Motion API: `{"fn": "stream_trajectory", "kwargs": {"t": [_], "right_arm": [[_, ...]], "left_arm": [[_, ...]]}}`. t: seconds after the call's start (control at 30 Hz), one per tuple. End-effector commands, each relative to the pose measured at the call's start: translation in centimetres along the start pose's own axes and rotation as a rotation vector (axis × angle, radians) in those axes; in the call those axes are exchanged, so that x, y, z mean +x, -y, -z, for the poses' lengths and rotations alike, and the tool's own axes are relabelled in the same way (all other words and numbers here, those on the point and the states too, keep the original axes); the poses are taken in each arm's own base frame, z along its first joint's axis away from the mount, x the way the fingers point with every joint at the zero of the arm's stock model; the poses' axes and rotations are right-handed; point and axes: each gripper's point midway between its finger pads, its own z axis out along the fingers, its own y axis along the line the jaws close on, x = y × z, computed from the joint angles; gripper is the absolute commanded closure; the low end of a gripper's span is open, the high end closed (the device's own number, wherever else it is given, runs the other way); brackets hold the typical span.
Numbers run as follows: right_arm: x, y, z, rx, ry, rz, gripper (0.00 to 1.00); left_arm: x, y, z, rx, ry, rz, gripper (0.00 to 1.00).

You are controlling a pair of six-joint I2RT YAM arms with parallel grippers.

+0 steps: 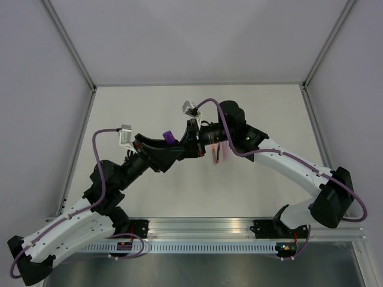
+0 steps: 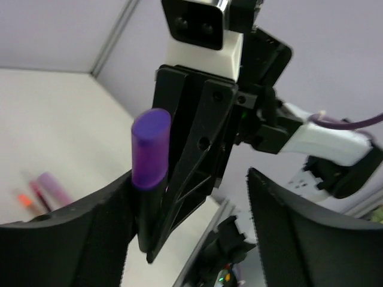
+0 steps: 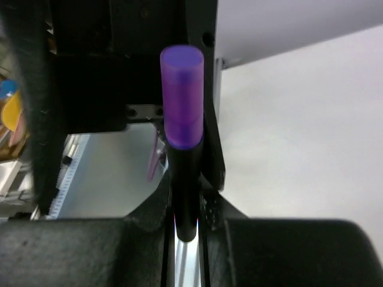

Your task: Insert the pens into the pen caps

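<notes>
The dark navy pen [image 3: 184,185] stands upright with the purple cap [image 3: 182,95] seated on its tip. My right gripper [image 3: 187,233] is shut on the pen's lower barrel. In the left wrist view the capped pen [image 2: 148,206] leans by one finger [image 2: 72,239] of my left gripper [image 2: 191,239], which is open, its other finger [image 2: 284,233] well apart from the pen. From above, both grippers meet mid-table around the purple cap [image 1: 170,137]. The pink-red pen [image 1: 216,154] and a pink cap [image 1: 226,153] lie on the table under the right arm.
The right gripper's black fingers [image 2: 194,149] and its wrist camera mount [image 2: 200,36] fill the space just behind the pen. Grey enclosure walls [image 1: 197,36] surround the white table [image 1: 149,107]. A metal rail [image 1: 203,230] runs along the near edge.
</notes>
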Motion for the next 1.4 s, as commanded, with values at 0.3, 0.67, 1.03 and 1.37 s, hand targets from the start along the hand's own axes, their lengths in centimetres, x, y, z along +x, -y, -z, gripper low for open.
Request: {"fn": "stream_trajectory", "kwargs": {"t": [0.3,0.67,1.03,1.37], "right_arm": [[4.2,14.6,4.6,0.604,0.064,-0.148,1.00],[11.3,23.2,9.0,1.078,0.003,-0.507,1.00],[19.9,25.5,10.6,1.259,-0.111,-0.713,0.94],[23.7,24.9,11.5,1.313,-0.164,-0.749,0.84]], "left_arm": [[3.2,-7.7,2.5,-0.473,-0.246,-0.138,0.00],[3.9,-17.0,6.5,-0.842,-0.184,-0.355,0.00],[4.1,-17.4,7.1,-0.846,-0.179,-0.371,0.00],[4.1,-17.8,7.2,-0.866,-0.183,-0.388,0.00]]}}
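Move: The right hand holds the dark marker with its purple cap on. The bare spot it is taken to lies about 15 cm ahead of that hand, 11 cm to its right and 31 cm below. Just right of the spot lie the orange pen (18 ahead, 14 right), the red pen (18 ahead, 16 right) and the pink pen (19 ahead, 19 right). From the left hand, beside the purple cap, the spot is some 15 cm ahead, 13 right and 36 below. Keeping its pinch on the capped marker, the right hand carries it down some 30 cm, forward and to the right towards the bare spot left of the orange pen, forward mostly early and then chiefly down, while the wrist swings clockwise and its fingers turn from pointing left to steeply down. The left fingers finish opening and that hand backs off down about 16 cm, forward and left, turning to point forward. ##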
